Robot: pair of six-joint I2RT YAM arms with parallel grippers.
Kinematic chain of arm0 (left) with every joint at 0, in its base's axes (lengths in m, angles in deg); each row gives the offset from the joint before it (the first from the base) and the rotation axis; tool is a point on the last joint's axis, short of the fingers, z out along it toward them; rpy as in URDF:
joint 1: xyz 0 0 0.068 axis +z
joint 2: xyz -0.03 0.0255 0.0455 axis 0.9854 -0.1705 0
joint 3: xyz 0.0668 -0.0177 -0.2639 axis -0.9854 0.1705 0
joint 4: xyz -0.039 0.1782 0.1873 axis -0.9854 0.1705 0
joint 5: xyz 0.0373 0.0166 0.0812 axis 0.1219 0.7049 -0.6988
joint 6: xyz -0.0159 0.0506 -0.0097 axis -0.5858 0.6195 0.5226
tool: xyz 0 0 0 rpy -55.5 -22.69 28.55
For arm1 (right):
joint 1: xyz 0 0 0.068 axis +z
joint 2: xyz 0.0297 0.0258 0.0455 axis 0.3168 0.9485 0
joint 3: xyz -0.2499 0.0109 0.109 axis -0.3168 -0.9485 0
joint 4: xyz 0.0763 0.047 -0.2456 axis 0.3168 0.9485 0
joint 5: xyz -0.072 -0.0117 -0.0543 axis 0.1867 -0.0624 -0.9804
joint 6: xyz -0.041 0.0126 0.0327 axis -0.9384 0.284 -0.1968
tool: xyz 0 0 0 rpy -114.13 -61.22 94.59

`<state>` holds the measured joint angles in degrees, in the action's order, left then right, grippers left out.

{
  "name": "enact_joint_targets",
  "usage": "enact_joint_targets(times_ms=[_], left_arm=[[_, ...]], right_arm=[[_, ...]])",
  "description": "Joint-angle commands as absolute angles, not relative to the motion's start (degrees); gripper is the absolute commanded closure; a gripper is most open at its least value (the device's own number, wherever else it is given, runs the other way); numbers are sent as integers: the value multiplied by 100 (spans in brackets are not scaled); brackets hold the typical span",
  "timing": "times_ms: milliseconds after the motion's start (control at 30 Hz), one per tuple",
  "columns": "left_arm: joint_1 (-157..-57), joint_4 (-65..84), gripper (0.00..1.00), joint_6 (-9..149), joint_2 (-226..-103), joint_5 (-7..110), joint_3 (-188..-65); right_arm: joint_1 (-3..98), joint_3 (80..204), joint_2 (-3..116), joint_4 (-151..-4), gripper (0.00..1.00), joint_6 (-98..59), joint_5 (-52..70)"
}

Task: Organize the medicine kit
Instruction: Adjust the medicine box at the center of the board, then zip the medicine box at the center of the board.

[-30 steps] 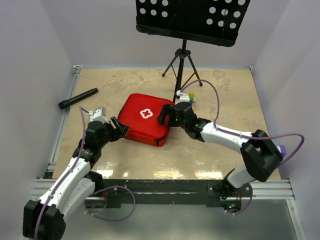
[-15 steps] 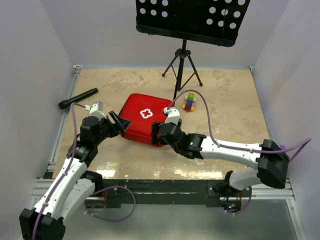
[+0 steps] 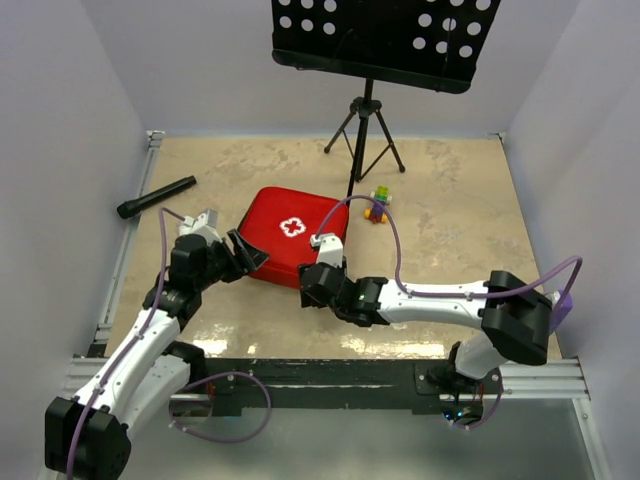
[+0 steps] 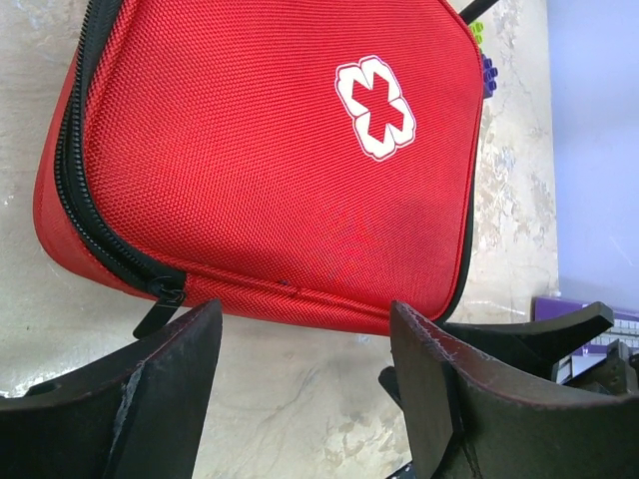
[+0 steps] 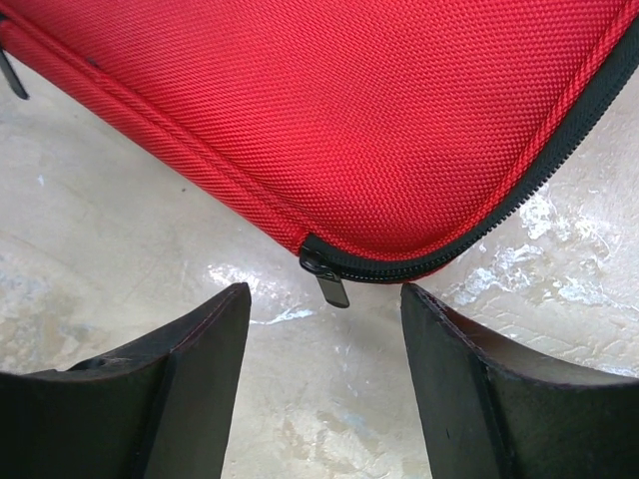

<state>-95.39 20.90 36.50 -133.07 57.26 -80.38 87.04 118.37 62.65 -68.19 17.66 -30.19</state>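
The medicine kit (image 3: pixel 290 232) is a red fabric zip case with a white cross (image 4: pixel 374 107), lying shut on the table; its contents are hidden. My left gripper (image 3: pixel 248 256) stands open just off the kit's left near edge, nothing between its fingers (image 4: pixel 180 379). A zipper pull (image 4: pixel 160 299) hangs at that side. My right gripper (image 3: pixel 308 288) is open at the kit's near corner. In the right wrist view a second zipper pull (image 5: pixel 332 286) hangs off the red case (image 5: pixel 329 110), just beyond the gap of the right gripper (image 5: pixel 324 304), not touched.
A black microphone (image 3: pixel 157 197) lies at the far left. A music stand's tripod (image 3: pixel 365 130) stands behind the kit, with a small stack of coloured blocks (image 3: pixel 378 203) beside it. Walls close in on the left, right and back.
My right arm has swung from the kit's right side round to its near corner and its jaws have narrowed a little. The left gripper has barely shifted.
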Motion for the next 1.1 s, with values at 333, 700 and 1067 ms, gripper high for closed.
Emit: enact_joint_targets(times_ms=[333,700,1067], left_arm=[[-9565,1765,29,3651,-13361,5836,-7956],[-9565,1808,29,3651,-13308,5853,-7948],[-9565,1958,29,3695,-13185,5862,-7992]], right_arm=[[8720,12088,6519,-6874,49,2229,-3224],[8711,12158,6650,-6857,64,2256,-3321],[8676,12184,6712,-6681,88,2203,-3488]])
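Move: The zipper pull at the medicine box's near right corner is almost under the right gripper, about 1 cm ahead, level sideways and some 2 cm lower. The middle of the medicine box is roughly 11 cm ahead and 5 cm left of this gripper, about 5 cm below. The other zipper pull is some 5 cm ahead, 16 cm left and 2 cm below. From the left gripper, the near right pull is about 4 cm back, 12 cm right and 6 cm lower. Close the right fingers from about two-thirds open to nearly shut on the zipper pull at the box's near right corner, pinching it between the tips. Sink straight down about 2.5 cm as you close, with a slight lift partway, the fingers still slanting down and forward. ##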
